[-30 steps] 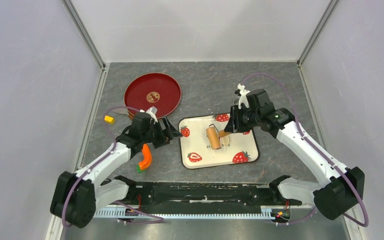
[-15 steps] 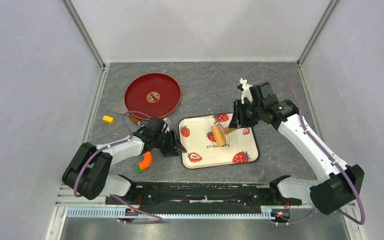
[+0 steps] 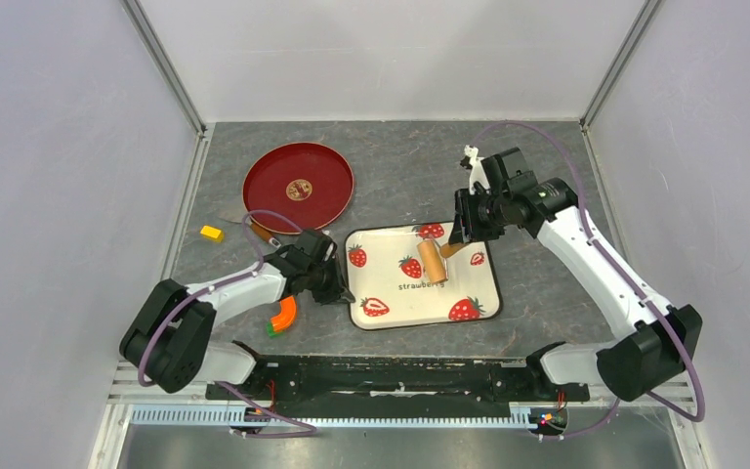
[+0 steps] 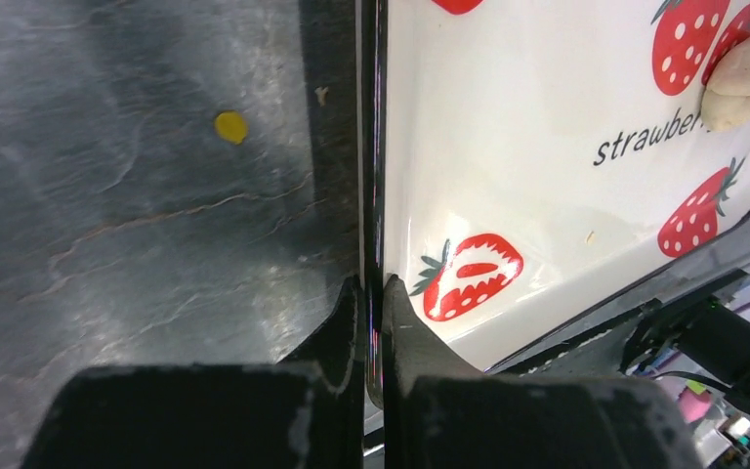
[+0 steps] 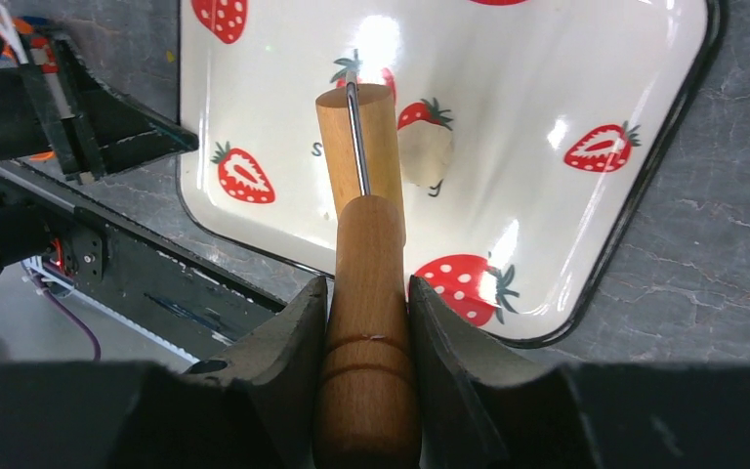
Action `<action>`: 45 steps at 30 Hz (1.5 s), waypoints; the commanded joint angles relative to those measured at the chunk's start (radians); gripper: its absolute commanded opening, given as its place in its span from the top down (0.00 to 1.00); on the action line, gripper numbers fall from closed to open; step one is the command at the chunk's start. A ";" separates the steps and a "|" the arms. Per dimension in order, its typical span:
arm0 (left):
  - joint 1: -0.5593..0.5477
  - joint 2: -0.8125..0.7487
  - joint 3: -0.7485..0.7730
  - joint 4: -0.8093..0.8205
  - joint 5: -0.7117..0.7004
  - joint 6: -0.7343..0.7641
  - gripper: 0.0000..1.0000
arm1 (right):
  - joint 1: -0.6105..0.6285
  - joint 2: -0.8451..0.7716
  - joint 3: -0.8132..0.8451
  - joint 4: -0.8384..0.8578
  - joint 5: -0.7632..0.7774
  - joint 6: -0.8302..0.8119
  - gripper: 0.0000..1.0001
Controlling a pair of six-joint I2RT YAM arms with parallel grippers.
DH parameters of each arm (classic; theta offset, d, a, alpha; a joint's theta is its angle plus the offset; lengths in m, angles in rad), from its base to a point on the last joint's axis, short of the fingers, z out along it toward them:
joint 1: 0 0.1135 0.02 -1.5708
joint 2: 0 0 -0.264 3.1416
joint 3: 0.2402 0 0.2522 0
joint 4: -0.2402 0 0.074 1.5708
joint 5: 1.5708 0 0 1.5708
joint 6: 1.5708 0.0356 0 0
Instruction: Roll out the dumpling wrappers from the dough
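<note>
The dough [image 5: 425,156] is a small pale cream lump lying on the strawberry tray [image 3: 400,303], just right of the wooden roller's barrel [image 5: 356,147]; it also shows at the right edge of the left wrist view as the dough [image 4: 747,83]. My right gripper [image 5: 366,293] is shut on the roller's handle, and the roller [image 3: 432,262] is held above the tray. My left gripper [image 4: 373,293] is shut on the tray's thin black left rim [image 4: 373,176]; from above the left gripper [image 3: 337,290] sits at that edge. No dumpling wrappers are in view.
A round red plate [image 3: 299,186] lies at the back left. A small yellow block [image 3: 213,233] sits near the left wall. An orange curved tool [image 3: 283,313] lies beside my left arm. The walls close in on three sides.
My left gripper has come down to the tray's left rim and shut on it. My right gripper has drawn the roller a little toward the tray's far right.
</note>
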 commanded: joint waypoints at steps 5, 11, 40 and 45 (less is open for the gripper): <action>-0.001 -0.055 0.026 -0.132 -0.134 0.076 0.98 | 0.004 0.085 0.094 -0.049 0.037 -0.036 1.00; -0.001 -0.011 0.021 -0.124 -0.130 0.091 0.98 | 0.024 0.157 0.144 -0.080 0.059 -0.040 1.00; -0.002 0.050 0.000 -0.082 -0.110 0.113 0.98 | 0.116 0.311 0.168 -0.136 0.157 -0.062 1.00; -0.002 0.052 0.001 -0.082 -0.112 0.114 0.98 | 0.123 0.313 0.145 -0.142 0.195 -0.063 1.00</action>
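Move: The right hand holds the roller by its handle; the dough lies about 5 cm to its left, 1 cm nearer the base and some 17 cm below. The tray's middle is about 8 cm left of that hand, also 1 cm back. From the left hand, already pinching the tray's left rim, the dough is roughly 18 cm right and 4 cm ahead. Right hand lowers the roller onto the dough, about 4 cm down, tilting; left tugs the rim 1.5 cm left. ##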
